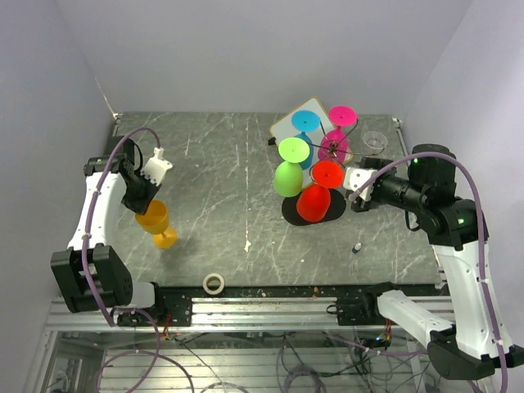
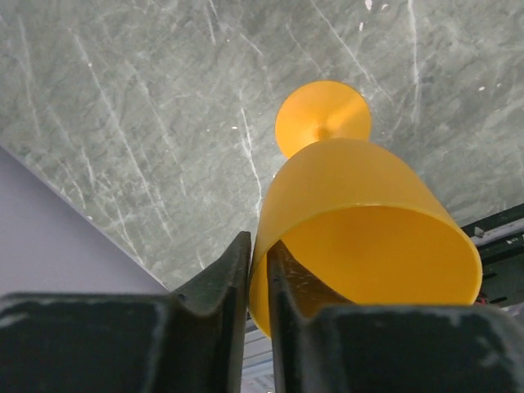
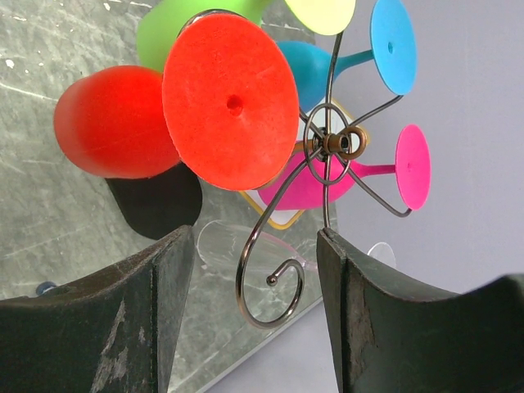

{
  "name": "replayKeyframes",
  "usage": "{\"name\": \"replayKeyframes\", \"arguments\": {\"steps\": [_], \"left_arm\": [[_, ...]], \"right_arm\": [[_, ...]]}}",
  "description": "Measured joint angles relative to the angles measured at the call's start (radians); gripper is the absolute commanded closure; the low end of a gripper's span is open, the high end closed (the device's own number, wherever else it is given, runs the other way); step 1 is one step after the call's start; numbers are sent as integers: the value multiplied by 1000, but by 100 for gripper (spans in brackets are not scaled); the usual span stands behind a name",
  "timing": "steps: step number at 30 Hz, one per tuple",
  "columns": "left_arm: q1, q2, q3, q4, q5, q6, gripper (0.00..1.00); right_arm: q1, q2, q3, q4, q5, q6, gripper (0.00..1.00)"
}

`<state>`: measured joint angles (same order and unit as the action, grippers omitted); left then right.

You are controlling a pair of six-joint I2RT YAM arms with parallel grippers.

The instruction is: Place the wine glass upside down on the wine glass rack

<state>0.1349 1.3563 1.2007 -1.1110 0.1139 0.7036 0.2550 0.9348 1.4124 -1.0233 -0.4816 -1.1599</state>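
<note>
An orange wine glass [image 1: 153,218] stands upright on the grey marble table at the left, its foot [image 2: 322,115] on the surface. My left gripper [image 1: 146,199] is shut on its rim, one finger [image 2: 223,278] outside the wall and the other inside the bowl [image 2: 368,246]. The wine glass rack [image 1: 289,210], dark wire on a black base, stands at the right with its hub [image 3: 332,141] in the right wrist view. My right gripper [image 1: 352,181] stands open beside it, and a free curled arm [image 3: 270,278] lies between its fingers [image 3: 164,278].
Green [image 1: 287,178], red [image 1: 313,202], blue [image 1: 305,122] and pink [image 1: 341,115] glasses hang upside down on the rack. A white board [image 1: 288,128] lies behind it. A clear glass [image 1: 375,139] is upside down at the back right. A tape roll [image 1: 214,283] sits at the near edge.
</note>
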Motion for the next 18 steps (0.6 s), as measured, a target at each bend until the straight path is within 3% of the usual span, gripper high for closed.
{"name": "replayKeyframes", "arguments": {"steps": [10, 18], "left_arm": [[0, 6, 65, -52, 53, 3, 93], [1, -119, 158, -68, 116, -26, 93]], "right_arm": [[-32, 3, 0, 0, 3, 2, 39], [-93, 3, 11, -28, 41, 25, 39]]}}
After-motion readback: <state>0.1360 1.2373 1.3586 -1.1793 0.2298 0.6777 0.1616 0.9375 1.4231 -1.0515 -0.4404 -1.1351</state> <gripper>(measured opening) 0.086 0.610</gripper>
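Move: The orange wine glass stands upright beneath the left fingers, which straddle its rim with the near-shut gap; its middle is some 4 cm right, 1 cm back and 6 cm below. A tape roll lies about 18 cm right and 16 cm back of that hand, 13 cm down. From the right hand the orange glass is roughly 50 cm left, about level ahead, 27 cm below; the rack's red glass is about 7 cm left, level ahead, 6 cm below. The left fingers finish closing on the orange glass's rim, one inside the bowl and one outside, staying low for a moment before drawing the glass up about 7 cm off the table and some 2 cm to the right, the wrist tilting the fingertips outward by around 10 degrees. Meanwhile the right hand, empty and its fingers still open, slides about 3 cm right and a little forward, away from the red glass on the rack, turning slightly clockwise. ##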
